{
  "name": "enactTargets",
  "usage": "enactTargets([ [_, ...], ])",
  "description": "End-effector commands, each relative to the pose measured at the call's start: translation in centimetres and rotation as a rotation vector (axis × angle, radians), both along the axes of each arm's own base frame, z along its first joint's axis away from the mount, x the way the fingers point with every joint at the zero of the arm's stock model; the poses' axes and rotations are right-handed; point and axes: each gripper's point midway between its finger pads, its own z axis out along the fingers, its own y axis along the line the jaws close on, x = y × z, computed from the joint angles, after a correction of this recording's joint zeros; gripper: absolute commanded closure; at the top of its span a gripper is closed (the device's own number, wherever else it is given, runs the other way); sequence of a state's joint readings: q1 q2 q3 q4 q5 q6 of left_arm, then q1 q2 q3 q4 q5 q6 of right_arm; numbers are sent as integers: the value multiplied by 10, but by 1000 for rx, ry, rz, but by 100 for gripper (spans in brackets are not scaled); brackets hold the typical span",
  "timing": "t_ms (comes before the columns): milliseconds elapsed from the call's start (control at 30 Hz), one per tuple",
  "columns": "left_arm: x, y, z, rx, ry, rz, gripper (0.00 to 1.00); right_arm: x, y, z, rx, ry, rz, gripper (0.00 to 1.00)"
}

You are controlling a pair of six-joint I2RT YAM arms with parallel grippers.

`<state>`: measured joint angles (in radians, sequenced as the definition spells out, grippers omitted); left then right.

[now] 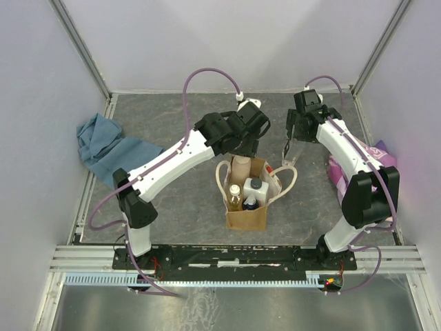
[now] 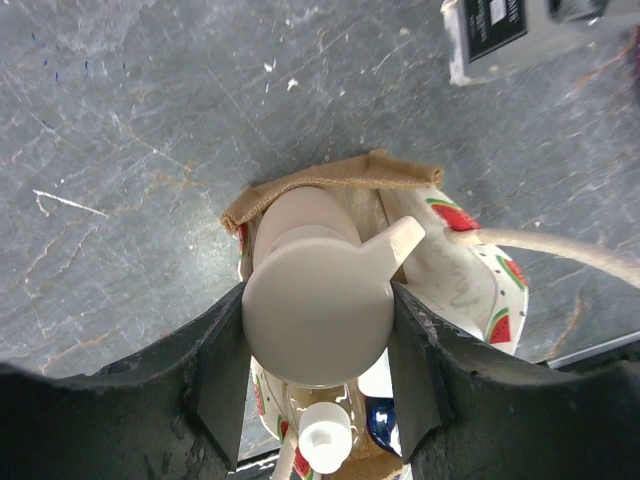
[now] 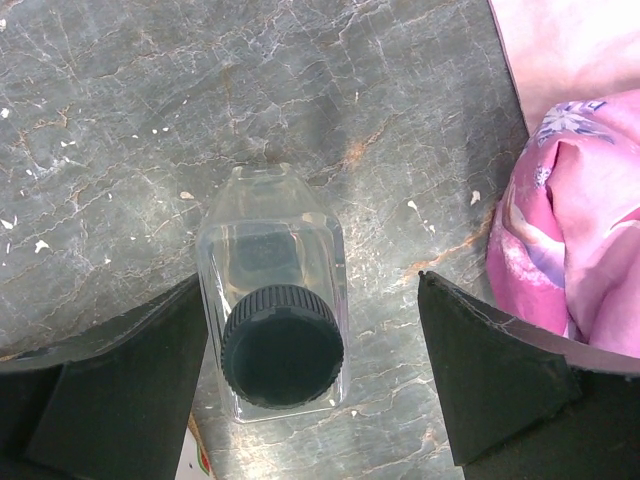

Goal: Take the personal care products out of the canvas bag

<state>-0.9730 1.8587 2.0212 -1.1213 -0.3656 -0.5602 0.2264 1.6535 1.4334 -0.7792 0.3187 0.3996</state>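
Observation:
The canvas bag (image 1: 247,215) stands upright mid-table, and its tan rim (image 2: 330,175) and watermelon-print lining show in the left wrist view. My left gripper (image 1: 249,141) (image 2: 318,300) is shut on the cream cap of the tall beige bottle (image 2: 300,210) (image 1: 240,165), which stands in the bag's far end. An amber bottle with a white cap (image 1: 235,195), a white squarish one (image 1: 255,186) and a dark blue one (image 1: 249,204) are also inside. My right gripper (image 1: 293,148) (image 3: 310,290) is open around a clear bottle (image 3: 272,250) with a dark cap, standing on the table right of the bag.
A blue cloth (image 1: 103,145) lies at the left wall. A pink floral cloth (image 1: 358,169) (image 3: 580,210) lies at the right wall, close to my right finger. The bag's cream handles (image 2: 560,250) loop outward on both sides. Enclosure walls ring the grey tabletop.

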Motion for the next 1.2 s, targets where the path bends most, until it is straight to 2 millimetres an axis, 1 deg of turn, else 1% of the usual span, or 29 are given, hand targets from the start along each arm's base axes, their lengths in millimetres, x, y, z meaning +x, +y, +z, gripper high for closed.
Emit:
enactTargets([
  [0, 16, -5, 58, -93, -149, 3, 79, -4, -9, 14, -16, -34, -25, 10],
  [133, 17, -2, 73, -100, -176, 7, 78, -5, -10, 15, -17, -30, -25, 10],
  [267, 20, 4, 99, -123, -219, 26, 72, -6, -10, 13, -14, -23, -23, 10],
  [367, 19, 10, 119, -154, -257, 41, 70, -7, -10, 11, -12, -16, -26, 10],
  [500, 21, 27, 142, -160, -324, 82, 69, -8, -10, 8, -8, -11, -29, 10],
  [667, 25, 51, 162, -152, -390, 153, 69, -8, -10, 9, -4, -12, -27, 10],
  [900, 23, 80, 198, -199, -483, 238, 69, -9, -10, 8, 0, -9, -31, 10],
  [1000, 22, 89, 210, -218, -519, 264, 68, -10, -9, 7, 4, -5, -30, 10],
  [1100, 22, 97, 219, -217, -550, 285, 68, -11, -8, 6, 8, 0, -30, 10],
  [1167, 22, 104, 222, -207, -568, 306, 66, -11, -8, 6, 12, 0, -30, 10],
])
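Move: The left hand already grips the head of the beige pump bottle, whose lower part is still in the bag. Open table to the bag's left lies about 15 cm left of the hand, 4 cm ahead and 22 cm below. The white bottle is roughly 6 cm back and 5 cm right, and the amber bottle about 9 cm back and 1 cm left, both some 15 cm down. From the idle right hand, that open table is about 34 cm left, level fore and aft, and 14 cm below. Keeping its grip on the pump head, the left hand draws the beige bottle almost straight up out of the bag's far left corner, away from the white and amber bottles still inside. After roughly half the climb it also swings left towards the open table, ending some 14 cm higher and 7 cm left, while the wrist tips the fingers up and forward about 20 degrees and turns a little counter-clockwise. ##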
